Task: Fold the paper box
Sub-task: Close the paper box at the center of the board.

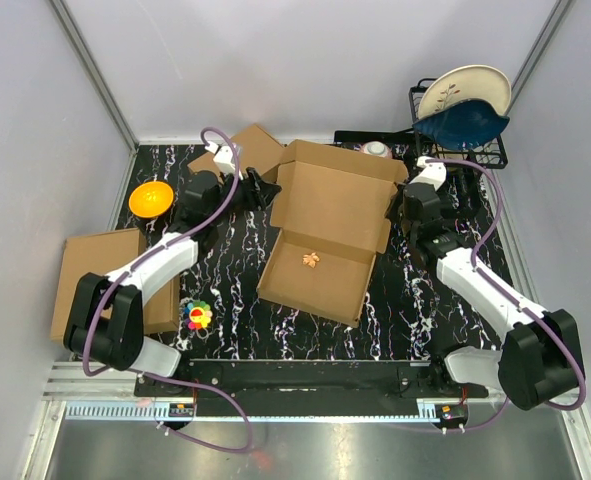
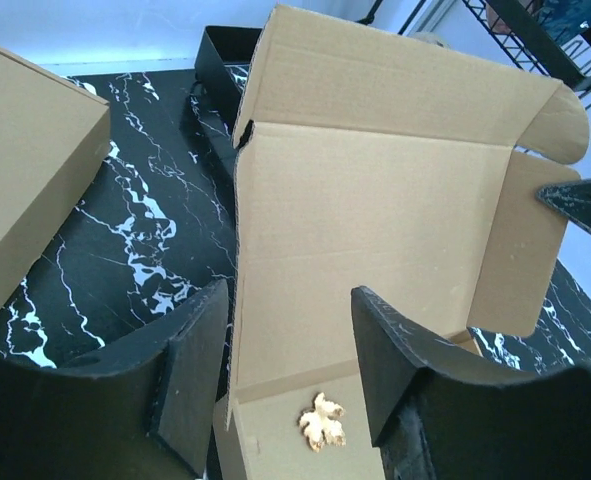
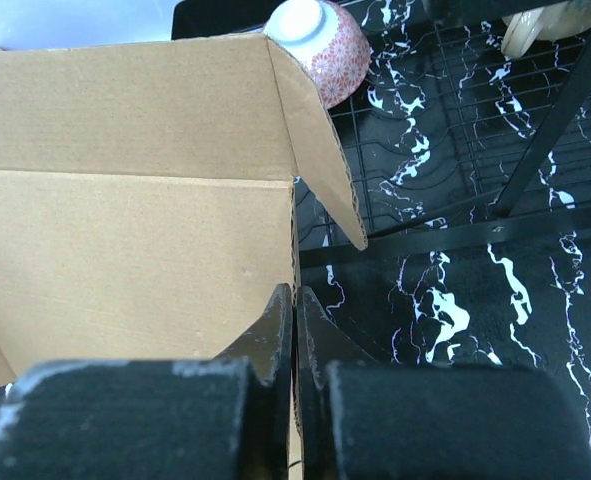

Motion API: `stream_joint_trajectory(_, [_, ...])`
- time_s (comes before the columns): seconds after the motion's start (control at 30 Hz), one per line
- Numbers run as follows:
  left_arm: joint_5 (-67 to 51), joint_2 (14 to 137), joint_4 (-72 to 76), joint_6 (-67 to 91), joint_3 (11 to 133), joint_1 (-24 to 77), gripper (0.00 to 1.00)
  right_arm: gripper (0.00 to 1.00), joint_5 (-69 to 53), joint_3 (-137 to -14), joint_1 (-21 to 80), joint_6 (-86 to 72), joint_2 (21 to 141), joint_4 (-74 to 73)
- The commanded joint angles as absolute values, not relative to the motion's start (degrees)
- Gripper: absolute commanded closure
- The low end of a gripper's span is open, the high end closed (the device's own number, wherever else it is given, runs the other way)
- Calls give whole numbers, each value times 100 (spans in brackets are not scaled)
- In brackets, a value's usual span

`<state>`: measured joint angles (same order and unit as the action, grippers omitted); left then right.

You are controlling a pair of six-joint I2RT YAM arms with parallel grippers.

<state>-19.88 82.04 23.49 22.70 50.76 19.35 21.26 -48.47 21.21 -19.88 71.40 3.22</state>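
Observation:
The paper box [image 1: 325, 230] lies open mid-table, its lid panel [image 2: 375, 230] raised at the back with side flaps. A small pale leaf-shaped piece [image 2: 321, 421] rests on the box floor. My left gripper [image 2: 290, 345] is open at the lid's left edge; that edge stands between the fingers [image 2: 190, 370] and touches neither. In the top view this left gripper [image 1: 271, 190] sits at the lid's left side. My right gripper [image 3: 294, 300] is shut on the lid's right edge, the cardboard pinched between its fingertips. From above, the right gripper [image 1: 397, 208] is at the lid's right flap.
A smaller brown box [image 1: 250, 150] stands behind the left arm, with an orange bowl [image 1: 150, 197] to its left. A flat cardboard slab [image 1: 100, 275] lies at the left and a colourful toy [image 1: 197, 315] near the front. At the back right, a black dish rack [image 1: 475, 150] holds plates, and a patterned bowl [image 3: 315, 40] sits upside down.

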Motion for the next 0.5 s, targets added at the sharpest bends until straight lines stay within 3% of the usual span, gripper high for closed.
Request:
stream_joint_trajectory(0.0, [-1749, 8393, 2487, 2039, 5458, 1916, 44, 100, 1943, -4808, 2101, -1925, 6996, 545])
stream_joint_trajectory(0.47, [-2092, 9571, 2707, 1890, 6240, 1802, 50, 100, 1670, -4825, 2101, -1846, 7022, 650])
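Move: The paper box's open lid stands up between the hands. Its left edge is about 5 cm ahead of the left gripper, 3 cm to its right and 3 cm lower. The toy figure in the tray lies some 12 cm back, 9 cm right and 20 cm below that gripper; the closed box about 13 cm ahead, 10 cm left and 18 cm below. From the right gripper, the lid's left edge is some 8 cm ahead and 24 cm left, about level. Reach the left gripper forward about 5 cm and, increasingly towards the end, down some 3 cm, fingers still about half open and still angled forward-right, to bring the lid's left edge between them; don't close yet. Meanwhile keep the right gripper shut on the lid's right edge, easing it barely a centimetre to the left. ##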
